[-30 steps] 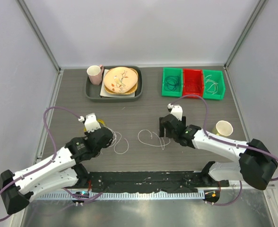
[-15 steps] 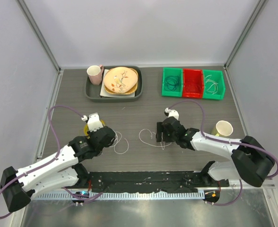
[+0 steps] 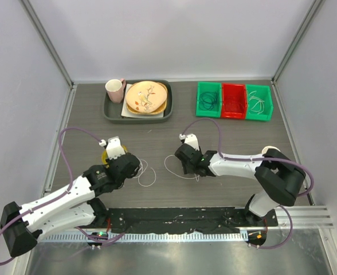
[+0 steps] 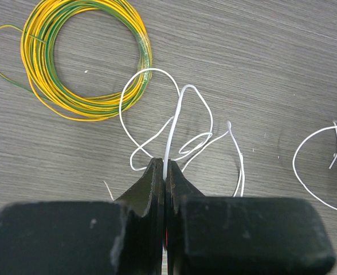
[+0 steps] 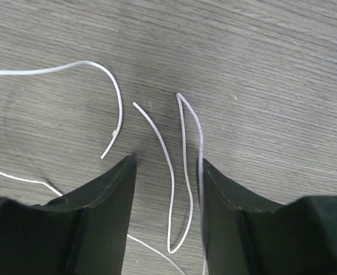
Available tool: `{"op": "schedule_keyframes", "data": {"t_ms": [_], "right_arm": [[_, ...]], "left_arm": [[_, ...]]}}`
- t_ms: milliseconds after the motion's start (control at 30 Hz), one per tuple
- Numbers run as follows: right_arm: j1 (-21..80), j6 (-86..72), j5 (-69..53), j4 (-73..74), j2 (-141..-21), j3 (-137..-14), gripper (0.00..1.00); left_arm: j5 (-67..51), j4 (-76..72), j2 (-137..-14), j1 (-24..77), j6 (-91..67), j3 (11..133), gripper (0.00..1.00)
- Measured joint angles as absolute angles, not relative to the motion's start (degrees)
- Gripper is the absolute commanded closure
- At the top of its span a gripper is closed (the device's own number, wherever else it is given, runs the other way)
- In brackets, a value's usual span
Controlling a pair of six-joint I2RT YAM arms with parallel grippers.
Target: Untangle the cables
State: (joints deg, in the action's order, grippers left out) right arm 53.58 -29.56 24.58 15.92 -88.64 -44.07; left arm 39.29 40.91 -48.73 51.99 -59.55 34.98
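Thin white cables lie loose on the wooden table. My left gripper (image 3: pixel 136 168) (image 4: pixel 164 166) is shut on one white cable (image 4: pixel 179 109) (image 3: pixel 148 173), whose loops spread ahead of the fingertips. My right gripper (image 3: pixel 184 166) (image 5: pixel 167 163) stands open, low over a second white cable (image 3: pixel 174 168). That cable's narrow bend (image 5: pixel 184 189) lies between the fingers, one strand against the right finger (image 5: pixel 226 200). Another white strand (image 5: pixel 118 97) curves off to the left.
A yellow-green wire ring (image 4: pixel 85 57) (image 3: pixel 105 156) lies beside the left gripper. At the back stand a tray (image 3: pixel 114 114) with plates and a pink mug (image 3: pixel 114 89), and green, red and green bins (image 3: pixel 232 100) holding coiled wires. A light yellow cup (image 3: pixel 270 152) shows behind the right arm.
My right gripper has moved left and come down over the second white cable, with its jaws narrowing. The left gripper has stayed shut on its cable, hardly moving.
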Motion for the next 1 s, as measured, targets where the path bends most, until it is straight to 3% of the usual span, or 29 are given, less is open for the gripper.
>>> {"op": "schedule_keyframes", "data": {"t_ms": [167,267,500,700,867,1000], "right_arm": [[53.93,-30.46,26.79,17.89,-91.09,-46.57,0.86],[53.93,-30.50,27.77,18.50,-91.37,-46.74,0.99],[53.91,-29.89,31.29,21.21,-88.99,-46.74,0.99],[52.86,-27.22,38.22,21.47,-75.83,-48.84,0.99],[42.44,-22.81,40.84,18.04,-64.75,-56.36,0.99],[33.56,-17.67,42.22,16.25,-63.42,-65.98,0.99]], "left_arm": [[39.29,40.91,-48.73,51.99,-59.55,34.98,1.00],[39.29,40.93,-48.58,51.99,-59.55,34.98,1.00],[39.33,40.95,-47.77,51.99,-59.55,34.89,1.00],[39.35,40.99,-46.52,51.99,-59.55,34.87,1.00],[39.33,40.93,-45.89,51.99,-59.51,34.63,1.00],[39.11,40.38,-45.89,51.99,-59.18,33.82,1.00]]}}
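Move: A strand of the white cable lies between the right hand's half-open fingers, beside the right pad and about 1 cm below the hand point. From that hand, the red bin stands some 30 cm ahead and 18 cm right, the left green bin about 30 cm ahead and 7 cm right. The second white cable lies roughly 17 cm left, level with it. From the left hand, the strand is about 21 cm right, 3 cm ahead and 10 cm down. The white cable strand is pinched as the right fingers shut fully down at the table, the hand creeping a couple of centimetres right and slightly forward. Then the right hand carries the strand up, fast, about 31 cm, while swinging some 11 cm forward and 12 cm right, the side of the bins; its fingertips tip up about 40 degrees and turn clockwise. ##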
